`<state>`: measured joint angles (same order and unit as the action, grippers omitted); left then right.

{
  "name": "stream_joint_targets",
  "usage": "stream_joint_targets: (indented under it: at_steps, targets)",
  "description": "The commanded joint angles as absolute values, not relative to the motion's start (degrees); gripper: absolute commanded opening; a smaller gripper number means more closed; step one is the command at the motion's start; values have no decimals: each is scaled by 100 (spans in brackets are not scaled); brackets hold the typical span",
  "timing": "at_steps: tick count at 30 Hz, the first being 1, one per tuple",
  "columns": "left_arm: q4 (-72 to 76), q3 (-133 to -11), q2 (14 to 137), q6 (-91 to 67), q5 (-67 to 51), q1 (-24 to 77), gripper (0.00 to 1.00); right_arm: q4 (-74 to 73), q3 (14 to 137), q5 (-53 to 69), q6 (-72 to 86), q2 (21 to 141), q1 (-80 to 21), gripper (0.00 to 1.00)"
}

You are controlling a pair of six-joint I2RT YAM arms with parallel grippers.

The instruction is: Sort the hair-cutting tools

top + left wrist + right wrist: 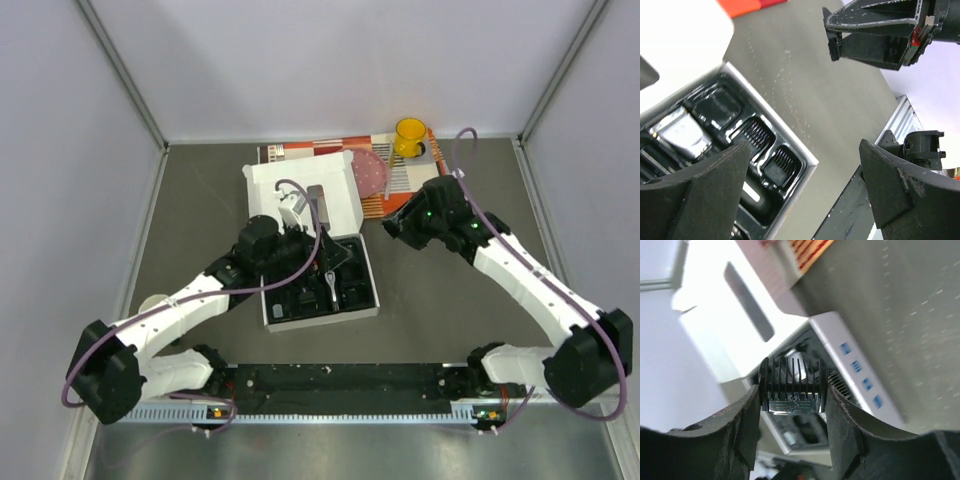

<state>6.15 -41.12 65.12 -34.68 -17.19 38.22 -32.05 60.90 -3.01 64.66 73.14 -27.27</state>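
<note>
A black guard comb [793, 387] is pinched teeth-up in my right gripper [793, 392], which is shut on it and hangs in the air just right of the box [397, 222]. The white box's black moulded tray [790, 187] holds the clipper's silver head [682, 132] and two guard combs [756, 135] in their pockets. My left gripper [805, 167] hovers over the tray [325, 262], open wide with nothing between its fingers [705, 187].
The box's white lid [305, 190] lies open behind the tray. A yellow cup [410, 137] stands on a printed mat [395, 175] at the back. Bare grey table [450, 300] lies right of the box, and the arms' black base rail [340, 380] runs along the near edge.
</note>
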Motion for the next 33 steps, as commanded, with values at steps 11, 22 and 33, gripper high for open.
stream_joint_targets:
  at_steps: [11,22,33]
  targets:
    - [2241,-5255,7198,-2866,-959,4658,81,-2848,6451,-298,8534,6188,-3559,25]
    - [2057,-5467,7365,-2751,-387,4808,55,-2813,6689,-316,8552,6144,-3674,25]
    - [2224,-5484,7471,-2760,-149,4852,51,-2786,6689,-466,8446,6187,-3867,23]
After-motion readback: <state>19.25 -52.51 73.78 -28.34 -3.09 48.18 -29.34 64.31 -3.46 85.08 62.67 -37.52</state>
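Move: Some 13 cm to the left hand's right, 8 cm farther out and about level with it is the comb attachment already pinched by the right hand. The box's tray middle lies about 4 cm ahead and 4 cm left of the left hand, 18 cm down; the clipper in it is 4 cm ahead, 1 cm left and equally low. For the right hand, the left gripper is roughly 13 cm left, 8 cm back, about level. Bringing both hands together above the box: the right lifts the held comb attachment about 11 cm while going left and somewhat back, rolling its left side up some 20 degrees. The left, empty, rises about 8 cm, goes 6 cm right and a little forward, tips its fingers upward and half-closes them from wide open at the comb; whether they touch can't be seen. ##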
